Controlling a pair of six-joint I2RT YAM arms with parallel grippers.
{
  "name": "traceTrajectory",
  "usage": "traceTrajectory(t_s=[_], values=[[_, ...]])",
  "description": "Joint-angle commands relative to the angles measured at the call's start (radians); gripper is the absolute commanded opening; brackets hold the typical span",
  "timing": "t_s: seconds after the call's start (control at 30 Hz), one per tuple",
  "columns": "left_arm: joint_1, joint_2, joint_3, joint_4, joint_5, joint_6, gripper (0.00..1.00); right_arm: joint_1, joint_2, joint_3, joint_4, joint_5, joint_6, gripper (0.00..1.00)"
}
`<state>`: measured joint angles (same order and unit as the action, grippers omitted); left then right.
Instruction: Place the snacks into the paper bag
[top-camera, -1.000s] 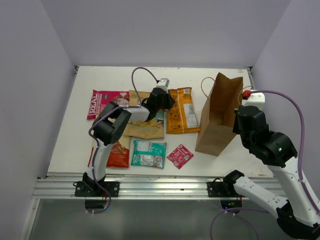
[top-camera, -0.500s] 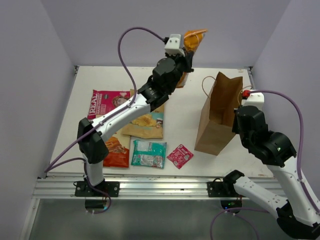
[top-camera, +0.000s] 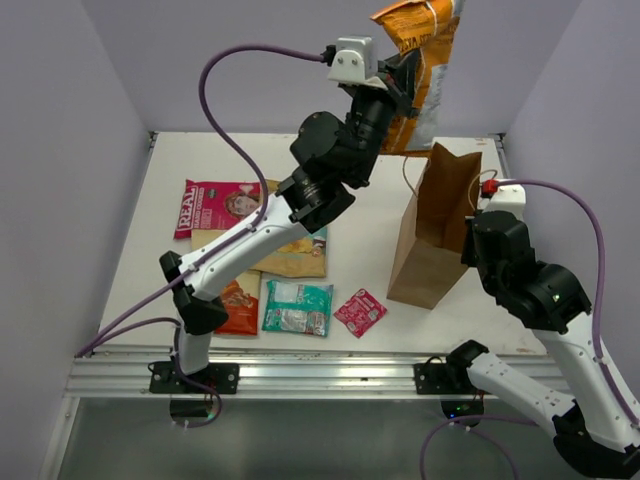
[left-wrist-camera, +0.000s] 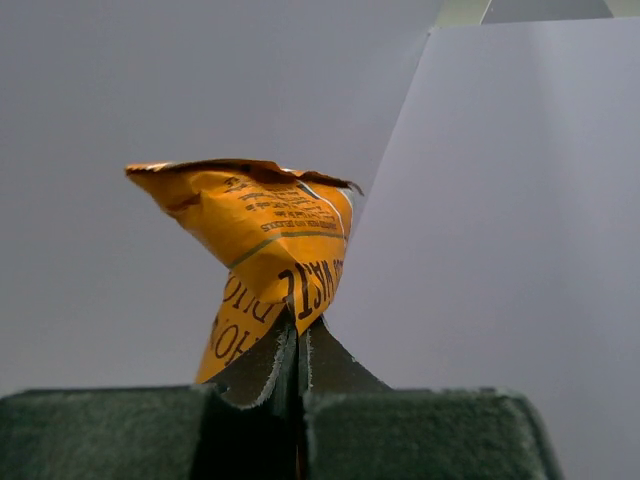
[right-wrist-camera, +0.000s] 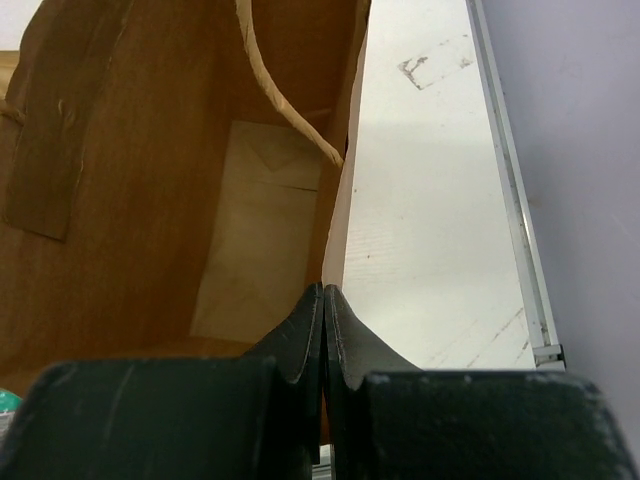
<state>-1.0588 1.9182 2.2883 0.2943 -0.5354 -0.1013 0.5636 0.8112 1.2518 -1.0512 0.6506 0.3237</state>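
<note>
My left gripper (top-camera: 405, 75) is raised high and shut on the orange snack packet (top-camera: 425, 60), which hangs above and just behind the open mouth of the brown paper bag (top-camera: 435, 235). The wrist view shows the packet (left-wrist-camera: 265, 240) pinched at the fingertips (left-wrist-camera: 300, 330). My right gripper (right-wrist-camera: 323, 292) is shut on the bag's right rim (right-wrist-camera: 340, 220) and holds the bag upright and open. On the table lie the pink-red "REAL" packet (top-camera: 215, 207), the tan packet (top-camera: 290, 255), the red-orange packet (top-camera: 238, 305), the teal-green packet (top-camera: 297, 307) and the small pink-red sachet (top-camera: 360, 312).
The white table (top-camera: 350, 170) is walled by lilac panels at the back and sides. A metal rail (top-camera: 300, 365) runs along the near edge. The bag's twisted loop handle (right-wrist-camera: 285, 100) hangs across its mouth. Purple cables trail from both arms.
My left arm has lifted the orange packet from the table, up and to the right, to above the bag. My right gripper and the bag have stayed in place.
</note>
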Motion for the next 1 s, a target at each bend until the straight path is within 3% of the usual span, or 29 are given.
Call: traceTrajectory(t_s=[0.0, 0.43, 0.97], values=[[-0.003, 0.036, 0.013, 0.069, 0.009, -0.012, 0.00, -0.002, 0.003, -0.005, 0.000, -0.037, -0.008, 0.00], [-0.053, 0.081, 0.000, 0.109, 0.020, -0.035, 0.00, -0.002, -0.007, -0.032, 0.005, -0.037, -0.006, 0.00], [-0.081, 0.093, 0.020, 0.180, 0.157, -0.037, 0.00, -0.002, -0.007, -0.037, 0.008, -0.051, -0.005, 0.00]])
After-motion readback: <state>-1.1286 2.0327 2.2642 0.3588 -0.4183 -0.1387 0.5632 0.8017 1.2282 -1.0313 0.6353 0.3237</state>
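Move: The left gripper already holds the orange snack high up; the paper bag's mouth lies about 13 cm to its right, 2 cm back and some 31 cm below. On the table, roughly 59 cm below, the small red packet lies 17 cm back and 3 cm left, the tan chip bag 4 cm ahead and 20 cm left. From the right gripper, pinching the near right rim, the mouth's middle is about 10 cm ahead, 6 cm left, level. Bring the left gripper right by about 8 cm and, over the first half, down some 7 cm, so the hanging orange snack comes over the paper bag's mouth; then let it rise a couple of centimetres and ease back slightly while turning about 10 degrees clockwise. Keep the fingers shut on the snack, and hold the bag's rim still with the right gripper. ##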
